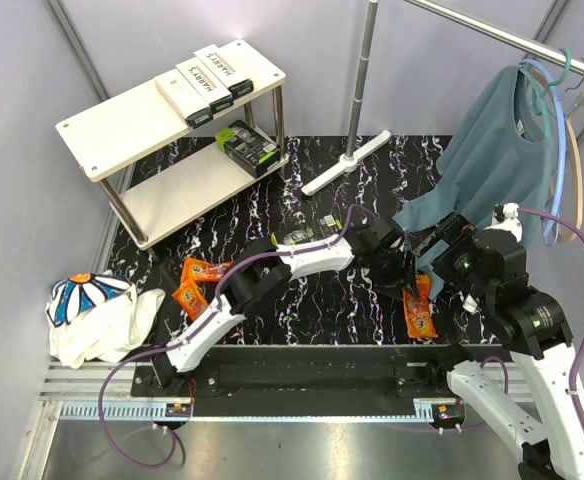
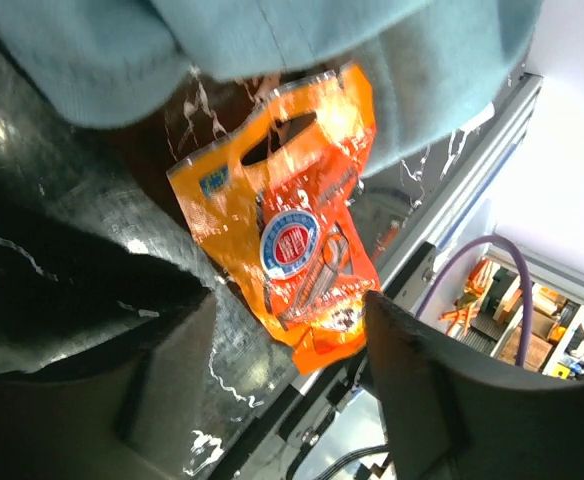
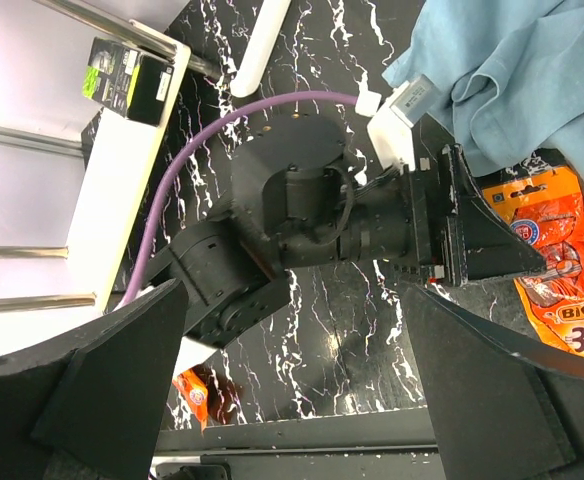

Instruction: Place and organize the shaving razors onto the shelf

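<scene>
The shelf (image 1: 122, 125) stands at the back left. Three white razor boxes (image 1: 210, 80) lie on its top board, and a black-and-green pack (image 1: 247, 148) lies on the lower board. Two orange packets (image 1: 197, 282) lie on the mat at the front left. Another orange packet (image 1: 419, 308) lies at the front right, partly under a teal shirt (image 1: 492, 160). My left gripper (image 1: 404, 275) reaches across to this packet (image 2: 292, 230). The left gripper (image 2: 292, 340) has its jaws apart around the packet's upper end. My right gripper (image 3: 302, 400) hangs wide open above the left arm, with nothing in it.
A white T-shaped rack foot (image 1: 347, 165) and its pole stand at the back centre. The teal shirt hangs from the rail and drapes onto the mat. A flower-printed white cloth (image 1: 92, 310) lies off the mat at the left. The mat's front edge runs close to the orange packet.
</scene>
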`<state>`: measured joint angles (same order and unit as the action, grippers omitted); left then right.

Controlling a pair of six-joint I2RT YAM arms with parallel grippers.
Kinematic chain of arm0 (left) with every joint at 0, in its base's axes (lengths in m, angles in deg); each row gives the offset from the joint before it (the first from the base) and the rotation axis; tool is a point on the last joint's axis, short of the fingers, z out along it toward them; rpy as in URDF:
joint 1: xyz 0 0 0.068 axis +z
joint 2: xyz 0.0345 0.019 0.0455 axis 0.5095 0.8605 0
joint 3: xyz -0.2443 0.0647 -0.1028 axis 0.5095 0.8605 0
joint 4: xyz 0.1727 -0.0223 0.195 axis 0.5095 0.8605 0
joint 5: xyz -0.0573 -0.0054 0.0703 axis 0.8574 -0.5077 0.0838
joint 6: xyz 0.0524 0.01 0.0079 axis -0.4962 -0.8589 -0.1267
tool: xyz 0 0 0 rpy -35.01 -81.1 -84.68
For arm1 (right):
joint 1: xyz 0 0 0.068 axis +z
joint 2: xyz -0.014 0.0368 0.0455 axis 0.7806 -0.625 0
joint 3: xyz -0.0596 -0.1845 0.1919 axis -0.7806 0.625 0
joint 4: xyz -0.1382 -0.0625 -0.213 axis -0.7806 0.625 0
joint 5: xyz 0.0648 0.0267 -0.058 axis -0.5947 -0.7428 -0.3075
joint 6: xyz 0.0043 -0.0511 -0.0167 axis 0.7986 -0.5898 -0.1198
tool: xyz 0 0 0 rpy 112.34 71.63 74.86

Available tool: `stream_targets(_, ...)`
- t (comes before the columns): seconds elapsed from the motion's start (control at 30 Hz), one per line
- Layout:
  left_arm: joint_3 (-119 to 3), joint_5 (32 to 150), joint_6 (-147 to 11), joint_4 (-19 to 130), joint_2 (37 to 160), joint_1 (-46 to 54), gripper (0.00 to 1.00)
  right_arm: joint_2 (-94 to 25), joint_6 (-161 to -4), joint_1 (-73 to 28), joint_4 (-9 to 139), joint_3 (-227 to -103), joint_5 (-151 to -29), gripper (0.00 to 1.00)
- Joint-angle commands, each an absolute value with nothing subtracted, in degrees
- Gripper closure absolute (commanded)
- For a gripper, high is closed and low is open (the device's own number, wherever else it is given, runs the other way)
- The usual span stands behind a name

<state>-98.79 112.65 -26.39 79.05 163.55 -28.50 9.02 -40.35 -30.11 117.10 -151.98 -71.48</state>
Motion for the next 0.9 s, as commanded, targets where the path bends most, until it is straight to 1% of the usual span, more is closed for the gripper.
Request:
stream_targets(0.0, -102.04, 113.98, -25.62, 80.69, 167.04, -28.26, 0.42, 9.45, -41.22, -30.05, 116.44, -153.42, -69.5, 0.0)
stream_targets(0.03, -102.21, 114.16, -25.61, 80.69, 167.31, -28.25, 0.51, 9.54, -41.22, -30.05, 116.36, -153.42, -69.5, 0.01)
stream_targets(0.13, -102.3, 114.42, -26.14, 80.43, 167.4, -28.25, 0.62, 9.36, -41.31, -30.05, 116.44, -153.24, -69.58, 0.0)
stream_targets(0.17, -102.22, 114.25, -26.32, 80.34, 167.23, -28.17, 0.7, 9.19, -41.31, -29.96, 116.27, -153.16, -69.76, 0.0)
stream_targets(0.23, -101.6, 114.51, -26.93, 79.64, 166.61, -27.91, 0.79, 9.1, -41.31, -30.05, 116.09, -152.98, -70.11, 0.0)
stream_targets(0.27, -101.25, 114.69, -27.11, 79.2, 166.26, -27.82, 0.86, 9.01, -41.31, -30.05, 115.83, -152.89, -70.2, 0.0)
stream_targets(0.33, -99.41, 115.12, -27.28, 77.27, 164.95, -27.47, 0.93, 9.1, -41.57, -30.05, 115.57, -152.54, -70.46, 0.0)
stream_targets(0.37, -98.53, 115.3, -27.2, 76.13, 164.16, -27.29, 0.99, 9.1, -41.48, -29.96, 115.22, -152.37, -70.46, 0.0)
stream_targets(0.4, -96.78, 115.65, -27.11, 74.38, 163.45, -26.85, 1.0, 9.19, -41.57, -30.05, 115.21, -152.19, -70.64, 0.0)
stream_targets(0.6, -92.91, 115.31, -28.95, 74.27, 155.55, -24.05, 1.0, 8.22, -41.74, -29.96, 113.98, -151.84, -72.3, 0.0)
stream_targets(0.67, -91.33, 114.87, -29.92, 75.32, 151.42, -22.81, 1.0, 7.78, -42.01, -30.05, 113.46, -151.66, -72.66, 0.0)
stream_targets(0.87, -80.52, 114.42, -31.85, 75.59, 137.54, -16.13, 1.0, 5.41, -42.8, -30.05, 109.43, -149.2, -76.96, 0.0)
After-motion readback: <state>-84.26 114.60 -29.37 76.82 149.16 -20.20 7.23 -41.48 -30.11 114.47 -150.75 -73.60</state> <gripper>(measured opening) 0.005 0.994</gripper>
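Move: Just off the left fingertips lies the orange razor bag, its middle some 5 cm back, 3 cm to the right and about 3 cm below that hand. The teal shirt's hem is about 10 cm ahead and 5 cm right of the left hand; the green-black box sits roughly 23 cm left and 8 cm ahead of it. From the right hand, the razor bag is about 6 cm back, 1 cm left and 28 cm down. Sinking barely 2 cm with its fingers aimed right and down, the left hand shuts its half-open fingers and pinches the razor bag by its left edge, near the far end. It then speeds off left, forward and up, about 7 cm each way, away from the shirt and towards the green-black box, keeping its hold with hardly any wrist turn. ##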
